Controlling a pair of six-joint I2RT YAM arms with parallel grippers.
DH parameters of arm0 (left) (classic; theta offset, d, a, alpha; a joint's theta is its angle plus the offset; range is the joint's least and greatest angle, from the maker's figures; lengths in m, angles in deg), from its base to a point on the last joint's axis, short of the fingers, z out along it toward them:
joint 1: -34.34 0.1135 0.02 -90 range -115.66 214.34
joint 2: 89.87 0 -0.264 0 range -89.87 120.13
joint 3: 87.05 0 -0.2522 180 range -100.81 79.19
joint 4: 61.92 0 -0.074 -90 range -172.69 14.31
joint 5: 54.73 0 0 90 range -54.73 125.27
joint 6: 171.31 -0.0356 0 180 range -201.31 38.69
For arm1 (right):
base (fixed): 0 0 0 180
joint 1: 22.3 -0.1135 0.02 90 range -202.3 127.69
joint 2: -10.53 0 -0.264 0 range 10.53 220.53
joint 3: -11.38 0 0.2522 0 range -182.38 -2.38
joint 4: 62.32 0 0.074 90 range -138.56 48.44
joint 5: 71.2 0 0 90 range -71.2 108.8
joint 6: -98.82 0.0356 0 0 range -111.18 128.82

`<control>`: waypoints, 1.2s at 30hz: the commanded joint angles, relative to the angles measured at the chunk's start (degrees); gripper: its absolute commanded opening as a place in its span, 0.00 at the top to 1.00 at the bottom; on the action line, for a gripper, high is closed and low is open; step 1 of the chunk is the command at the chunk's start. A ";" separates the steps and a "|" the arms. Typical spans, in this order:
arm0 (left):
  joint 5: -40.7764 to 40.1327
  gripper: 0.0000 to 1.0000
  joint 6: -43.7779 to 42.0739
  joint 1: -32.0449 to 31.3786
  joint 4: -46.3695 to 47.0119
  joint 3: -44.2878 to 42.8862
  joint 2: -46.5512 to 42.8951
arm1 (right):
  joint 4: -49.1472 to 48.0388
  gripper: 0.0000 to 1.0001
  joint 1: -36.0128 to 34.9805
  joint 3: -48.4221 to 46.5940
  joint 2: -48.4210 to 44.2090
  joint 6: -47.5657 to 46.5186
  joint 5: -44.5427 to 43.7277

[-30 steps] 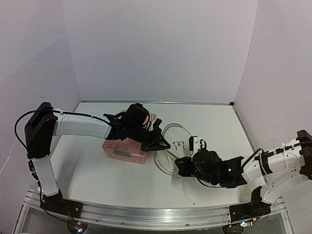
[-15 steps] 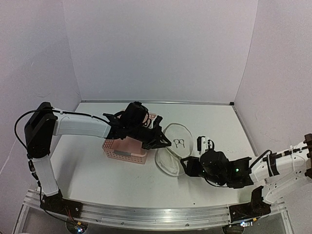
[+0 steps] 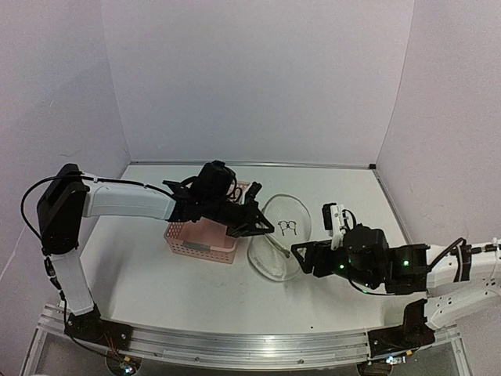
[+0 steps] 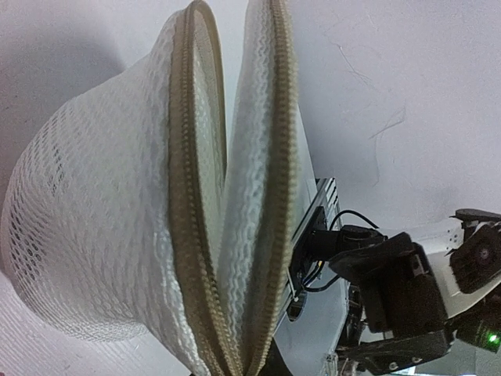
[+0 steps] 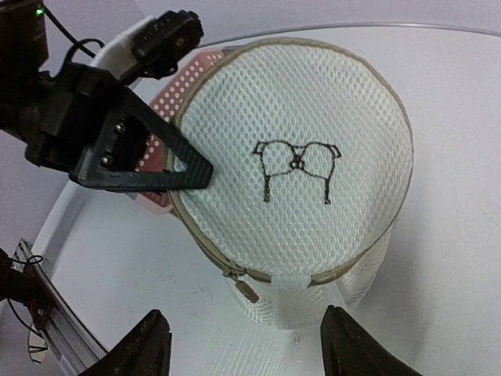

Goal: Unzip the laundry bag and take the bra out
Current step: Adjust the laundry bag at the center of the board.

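The laundry bag [image 3: 275,244], a white mesh drum with a tan zip round its rim, stands on the table with its round face [image 5: 313,211] and black bra drawing tipped up. My left gripper [image 3: 262,227] is shut on its left rim [image 4: 262,345]. The left wrist view shows the two zip edges [image 4: 184,196] gaping apart. The zip pull [image 5: 246,288] hangs loose on the near side. My right gripper [image 5: 246,348] is open just in front of it, touching nothing. The bra is hidden; only mesh shows in the gap.
A pink slotted basket [image 3: 202,239] sits under the left arm, directly left of the bag. The white walls close off the table at the back and both sides. The right arm [image 3: 391,266] reaches in from the front right.
My right gripper has opened and drawn back to the right, away from the zip pull. The left gripper keeps its hold and the bag's round face has tipped up a little.
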 commanded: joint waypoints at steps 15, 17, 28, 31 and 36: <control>10.04 1.00 -18.08 0.00 8.29 4.64 -10.90 | 11.18 0.15 15.08 -12.90 -3.56 -15.09 18.49; 10.84 1.00 -18.71 0.00 8.60 4.89 -10.91 | 11.28 0.13 16.49 -13.32 -3.11 -15.48 20.56; 14.96 1.00 -21.31 -0.06 12.76 6.70 -10.88 | 10.09 0.08 26.10 -11.64 -2.65 -17.40 34.57; 16.91 1.00 -21.75 0.00 13.83 5.36 -9.35 | 9.02 0.07 27.86 -11.15 -1.72 -17.28 37.96; 20.51 1.00 -23.19 -0.03 14.48 1.70 -6.81 | 6.68 0.13 31.31 -9.30 -1.62 -17.18 43.14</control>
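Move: My left hand still pinches the left edge of the open lid of the laundry bag; the lid's middle lies about 5 cm to its right, 3 cm ahead and slightly lower. From my empty right hand the lid is some 9 cm ahead, 3 cm left and a touch lower. The bag body hangs roughly 10 cm below my right hand, 6 cm ahead and 8 cm left; the pink basket is about 14 cm ahead and 27 cm left, low down. I keep the lid pinched in my left hand while I raise it and draw it back, each by about 5 cm, rolling and turning it clockwise some 30 degrees altogether. My right hand rises first, then reaches forward about 5 cm and a little right, spreading its already open fingers wider and turning slightly counter-clockwise towards the lid's right rim. ##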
